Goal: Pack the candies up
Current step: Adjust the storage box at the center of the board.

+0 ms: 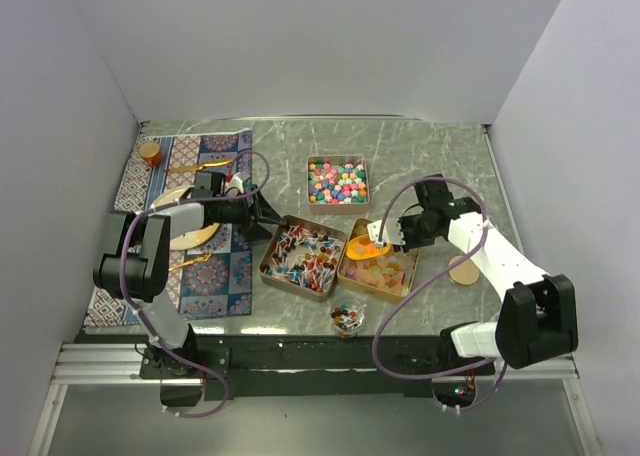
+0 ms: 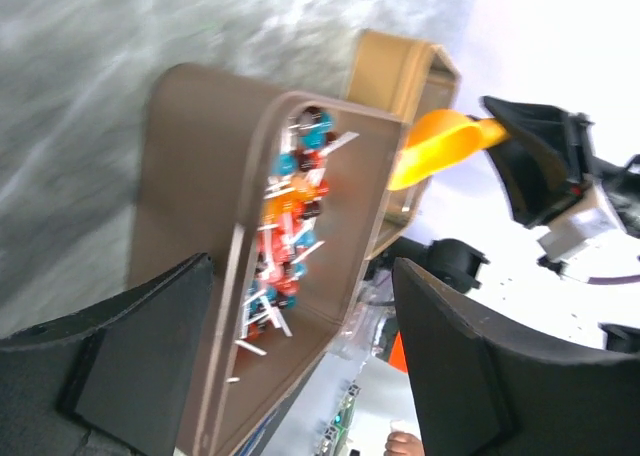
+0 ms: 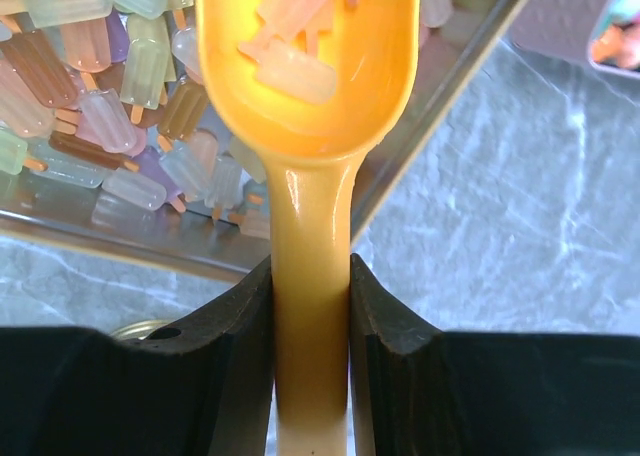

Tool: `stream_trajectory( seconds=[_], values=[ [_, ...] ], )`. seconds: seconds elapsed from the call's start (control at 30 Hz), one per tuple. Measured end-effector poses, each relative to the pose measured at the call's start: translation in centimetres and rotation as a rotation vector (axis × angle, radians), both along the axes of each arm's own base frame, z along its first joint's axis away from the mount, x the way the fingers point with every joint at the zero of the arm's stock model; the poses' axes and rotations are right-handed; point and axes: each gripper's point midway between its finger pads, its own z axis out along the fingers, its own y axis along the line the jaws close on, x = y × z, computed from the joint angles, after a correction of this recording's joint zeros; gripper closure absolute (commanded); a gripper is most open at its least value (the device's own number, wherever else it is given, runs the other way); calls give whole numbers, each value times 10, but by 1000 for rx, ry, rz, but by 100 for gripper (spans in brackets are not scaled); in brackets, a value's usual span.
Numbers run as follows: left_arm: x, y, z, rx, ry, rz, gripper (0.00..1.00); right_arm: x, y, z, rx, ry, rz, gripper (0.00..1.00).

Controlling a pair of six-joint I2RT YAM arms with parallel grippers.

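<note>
The candies lie in three metal tins: multicolour pieces [image 1: 337,180] at the back, red-blue-white wrapped pieces [image 1: 303,256] [image 2: 287,226] in the middle, and translucent pastel pieces [image 1: 385,273] [image 3: 95,116] on the right. My right gripper [image 1: 395,235] [image 3: 311,311] is shut on the handle of an orange scoop [image 1: 368,245] [image 3: 305,86]. The scoop hangs over the right tin with a few translucent pieces in its bowl. My left gripper [image 1: 270,218] [image 2: 300,276] is open at the far left corner of the middle tin, nothing held.
A small clear container [image 1: 347,318] with mixed sweets stands near the front edge. A patterned mat [image 1: 175,226] on the left carries a gold plate, gold cutlery and a small jar [image 1: 150,153]. A round wooden disc [image 1: 463,273] lies right of the tins.
</note>
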Motion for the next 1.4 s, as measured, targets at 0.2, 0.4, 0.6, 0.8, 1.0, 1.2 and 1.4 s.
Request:
stream_trajectory(
  seconds=[0.2,0.4,0.6,0.8,1.0,1.2,1.4],
  values=[
    [13,-13,44,-118,-99,-61,22,-2,-3,15,24,-35,-37,100],
    [10,-18,86,-182,-208,-116,22,-9,2,22,75,-20,-79,100],
    [13,-14,94,-188,-231,-115,22,-29,-4,-9,71,26,-102,100],
    [14,-12,94,-192,-233,-111,22,-45,-10,-46,36,106,-109,100],
    [14,-12,94,-192,-234,-111,22,-34,-9,-51,26,92,-113,100],
    [15,-11,95,-196,-229,-104,23,-23,-7,-47,-18,68,-80,89],
    [19,-11,89,-197,-215,-99,23,-10,4,-38,-46,96,-43,80]
  ],
)
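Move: The lollipop box's middle lies about 8 cm back, 7 cm right and 7 cm below the left gripper, whose open fingers straddle its far left rim; from that gripper the pink candy box is some 10 cm ahead and 15 cm right. The right gripper holds the yellow scoop. From it, the popsicle box's middle is about 6 cm back, 4 cm left and 8 cm below; the lollipop box is roughly 5 cm back and 22 cm left. Bring the left gripper straight up off the lollipop box's rim by about 9 cm, fingers staying open and tipping up some 15 degrees, then hold it there. Keep the right grip on the scoop: lift it slightly, plunge it back and down about 7 cm into the popsicle box, then draw it forward again about 3 cm through the candies, easing up a little. ##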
